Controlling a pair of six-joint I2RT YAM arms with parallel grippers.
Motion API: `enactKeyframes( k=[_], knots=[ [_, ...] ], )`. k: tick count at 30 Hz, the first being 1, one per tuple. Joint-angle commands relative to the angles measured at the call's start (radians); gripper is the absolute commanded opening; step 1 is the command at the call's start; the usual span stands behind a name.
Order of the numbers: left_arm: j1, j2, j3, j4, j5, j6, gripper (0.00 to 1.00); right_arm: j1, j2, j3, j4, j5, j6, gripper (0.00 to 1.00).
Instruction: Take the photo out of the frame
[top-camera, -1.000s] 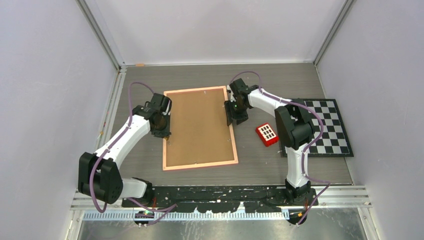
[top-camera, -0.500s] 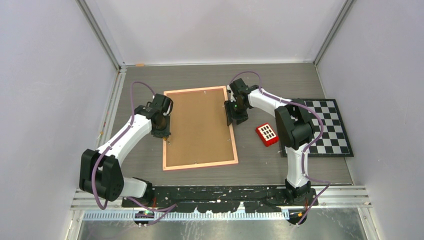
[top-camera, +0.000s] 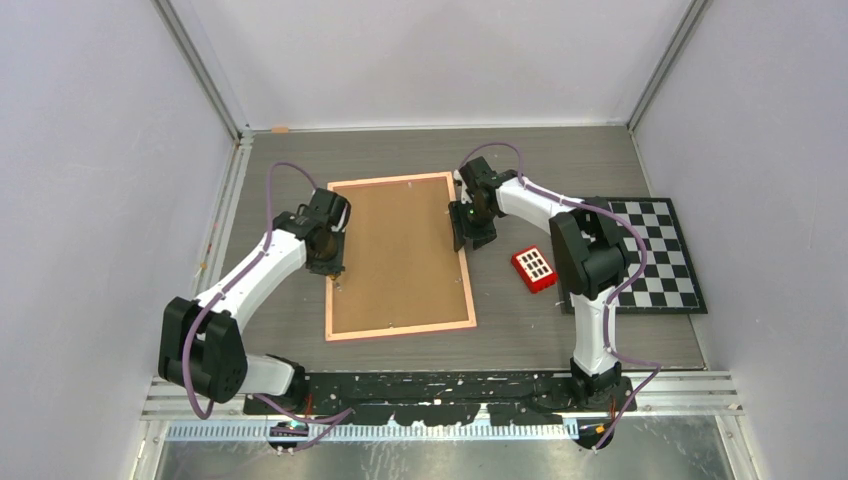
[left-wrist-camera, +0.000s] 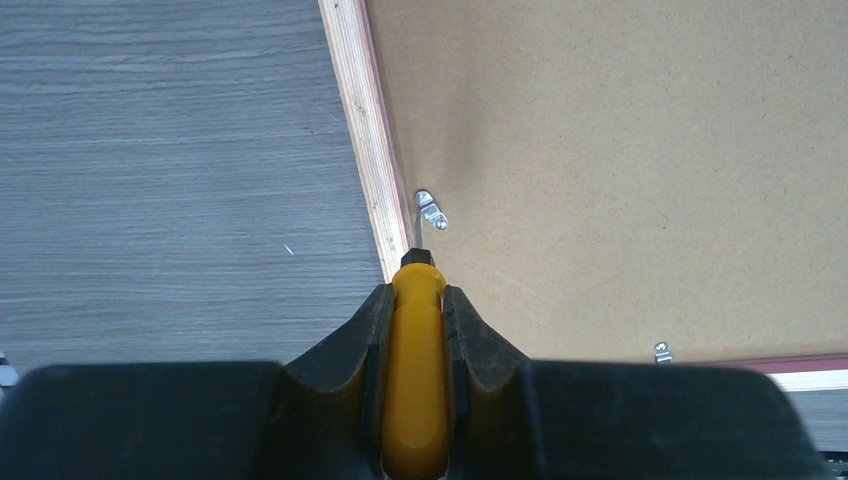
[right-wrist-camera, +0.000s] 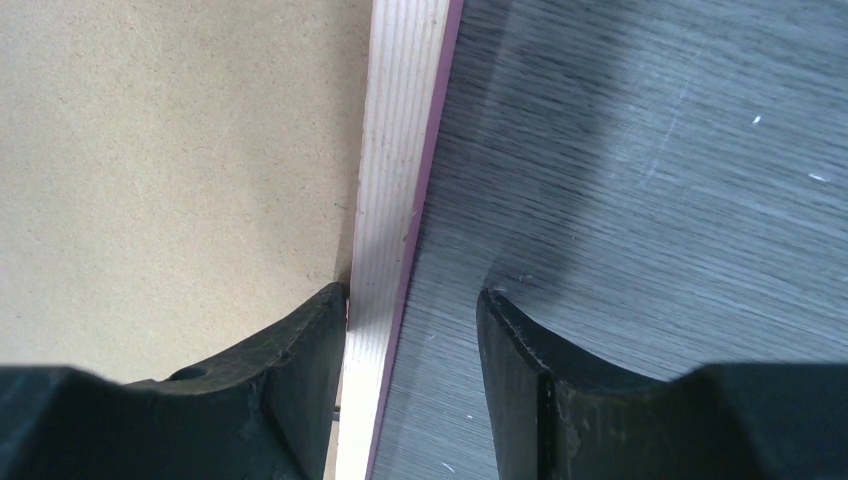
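Observation:
The frame (top-camera: 400, 255) lies face down on the table, its brown fibreboard back up inside a thin pink border. The photo is hidden under that back. My left gripper (top-camera: 330, 268) is at the frame's left edge, shut on a yellow-handled screwdriver (left-wrist-camera: 417, 370). The screwdriver's tip sits at a small metal clip (left-wrist-camera: 430, 210) by the border. My right gripper (top-camera: 466, 238) is open astride the frame's right border (right-wrist-camera: 395, 180). One finger (right-wrist-camera: 310, 350) rests on the back panel against the border's inner side. The other (right-wrist-camera: 510, 350) stands on the table, apart from the frame.
A small red block with black squares (top-camera: 534, 268) lies just right of the frame. A black-and-white checkerboard (top-camera: 650, 255) lies at the far right. Another clip (left-wrist-camera: 662, 351) sits at the frame's near edge. Walls close in the left, back and right.
My left gripper has stayed at the frame's left edge, with the screwdriver in it. The right arm and the frame have not moved.

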Motion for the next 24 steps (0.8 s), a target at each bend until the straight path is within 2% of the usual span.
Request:
enactKeyframes(
  k=[1,13,24],
  knots=[
    [-0.025,0.000,-0.027,0.077,0.103,0.003,0.00,0.004,0.019,-0.014,-0.014,-0.027,0.021,0.55],
    [-0.064,-0.022,-0.061,0.141,0.292,0.128,0.00,0.005,0.022,-0.018,-0.012,-0.036,0.014,0.55],
    [-0.064,-0.051,-0.036,0.118,0.424,0.193,0.00,0.004,0.033,-0.015,-0.014,-0.016,0.002,0.53]
  ],
)
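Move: The screwdriver I already hold in my left hand reaches down to the metal clip on the frame's left rim, about 3 cm ahead of my left hand, 1 cm to its right and 8 cm below. The left rim runs about 1 cm left of that clip, and the bottom clip is some 10 cm to the clip's right and 10 cm nearer me. From my right hand the left clip lies about 24 cm left and 9 cm back, about level in height. With the blade at the rim side of the clip, I sweep my left hand to the right, slowly first and then faster, about 5.5 cm in over the backing board, turning it some 20 degrees clockwise and tilting it. The fingers keep their grip on the handle. My right hand stays put, half-open fingers astride the right rim. ##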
